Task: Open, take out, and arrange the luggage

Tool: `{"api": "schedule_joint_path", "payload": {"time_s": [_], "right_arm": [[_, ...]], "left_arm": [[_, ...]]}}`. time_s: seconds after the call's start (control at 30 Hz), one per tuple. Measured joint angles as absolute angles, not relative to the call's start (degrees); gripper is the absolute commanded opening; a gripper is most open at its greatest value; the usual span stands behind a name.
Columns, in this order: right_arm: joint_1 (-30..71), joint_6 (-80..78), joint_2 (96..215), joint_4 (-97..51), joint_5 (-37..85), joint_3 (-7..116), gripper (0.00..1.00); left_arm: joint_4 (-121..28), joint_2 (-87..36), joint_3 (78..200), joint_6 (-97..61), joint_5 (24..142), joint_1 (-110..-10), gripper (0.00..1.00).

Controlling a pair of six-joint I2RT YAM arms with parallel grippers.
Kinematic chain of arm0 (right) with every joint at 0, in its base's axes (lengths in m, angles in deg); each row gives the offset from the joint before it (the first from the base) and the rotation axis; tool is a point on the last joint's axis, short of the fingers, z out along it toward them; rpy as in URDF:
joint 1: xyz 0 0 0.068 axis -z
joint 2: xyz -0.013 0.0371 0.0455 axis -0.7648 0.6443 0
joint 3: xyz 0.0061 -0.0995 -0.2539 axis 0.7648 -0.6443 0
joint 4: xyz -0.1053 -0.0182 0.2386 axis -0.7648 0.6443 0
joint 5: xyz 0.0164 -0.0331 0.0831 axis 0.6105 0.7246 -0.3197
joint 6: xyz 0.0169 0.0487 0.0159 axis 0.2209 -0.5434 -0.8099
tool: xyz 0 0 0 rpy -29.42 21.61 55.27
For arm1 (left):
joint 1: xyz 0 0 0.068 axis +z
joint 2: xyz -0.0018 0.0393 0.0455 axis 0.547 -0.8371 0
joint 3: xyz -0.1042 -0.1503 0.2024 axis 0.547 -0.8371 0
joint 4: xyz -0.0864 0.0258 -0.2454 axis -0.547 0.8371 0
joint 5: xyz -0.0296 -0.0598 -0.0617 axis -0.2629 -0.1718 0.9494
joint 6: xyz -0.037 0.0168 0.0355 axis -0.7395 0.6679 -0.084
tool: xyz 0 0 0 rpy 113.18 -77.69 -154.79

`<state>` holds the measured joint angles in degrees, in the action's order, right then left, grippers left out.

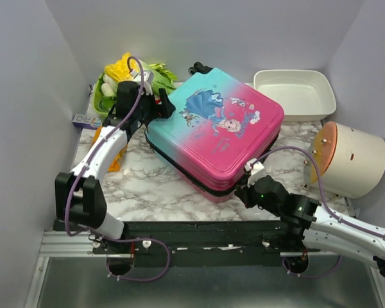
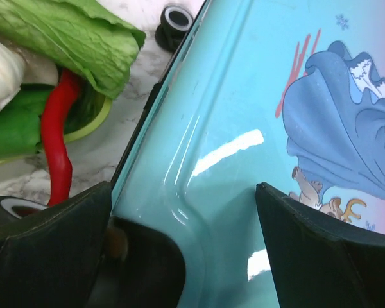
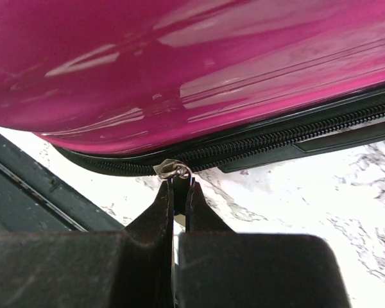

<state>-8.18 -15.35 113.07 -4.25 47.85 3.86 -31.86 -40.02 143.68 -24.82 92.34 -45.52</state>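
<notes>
The luggage [image 1: 215,131] lies flat and closed on the marble table, teal end at the back left, pink end near. My right gripper [image 3: 178,186] is shut on the black zipper pull hanging from the silver slider [image 3: 170,169] at the near pink edge [image 3: 179,70]; it shows in the top view [image 1: 244,190]. My left gripper [image 2: 183,218] is open and straddles the teal back-left corner [image 2: 231,128], one finger outside the edge and one over the lid; in the top view it is at that corner [image 1: 159,106].
A green bowl of toy vegetables [image 1: 125,80] with a red chili [image 2: 58,141] stands at the back left, beside the left gripper. A white tray [image 1: 295,93] sits at the back right. A white cylinder with an orange lid [image 1: 350,157] lies at the right.
</notes>
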Motion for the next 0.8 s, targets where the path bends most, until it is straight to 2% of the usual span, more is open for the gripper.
{"api": "schedule_joint_path", "payload": {"time_s": [0.13, 0.43, 0.6, 0.8], "right_arm": [[-8.1, -13.6, 112.5, -2.8, 50.0, 3.9, 0.01], [-5.6, -6.1, 112.5, 1.3, 55.7, 5.8, 0.01], [4.7, 0.0, 115.6, 2.2, 52.6, 7.8, 0.01], [19.4, 6.5, 123.0, -3.6, 44.5, 10.1, 0.01]], "left_arm": [[-40.8, -29.7, 130.0, -24.7, 91.4, -45.0, 0.99], [-47.7, -12.2, 112.9, -27.5, 88.0, -46.2, 0.99], [-47.8, -4.2, 107.4, -31.5, 79.2, -52.6, 0.99], [-46.4, 0.7, 105.1, -35.9, 68.8, -59.0, 0.99]]}}
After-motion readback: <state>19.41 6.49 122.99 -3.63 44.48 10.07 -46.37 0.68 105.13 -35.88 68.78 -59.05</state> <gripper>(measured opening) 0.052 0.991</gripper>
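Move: The suitcase's near wheel corner lies just off the left hand, about 3 cm back, 6 cm to its left and 5 cm lower; the suitcase's middle is roughly 11 cm back and 18 cm to the right. The vegetable basket stands some 6 cm ahead and 12 cm left, well below. The right hand already pinches the zip pull at the suitcase's nearest corner, with the suitcase's middle about 19 cm ahead and 10 cm left; the white pot stands some 11 cm ahead and 43 cm right. With open fingers spread about the teal wheel corner, the left hand drags that corner back towards the base by some 14 cm, nearly level, its fingertips tipping up and swinging a little counter-clockwise. The right hand keeps its shut grip on the zip pull and travels about 13 cm right and forward along with the pink corner, starting slowly and speeding up, rolling its right side up by nearly 20 degrees and turning slightly clockwise. ##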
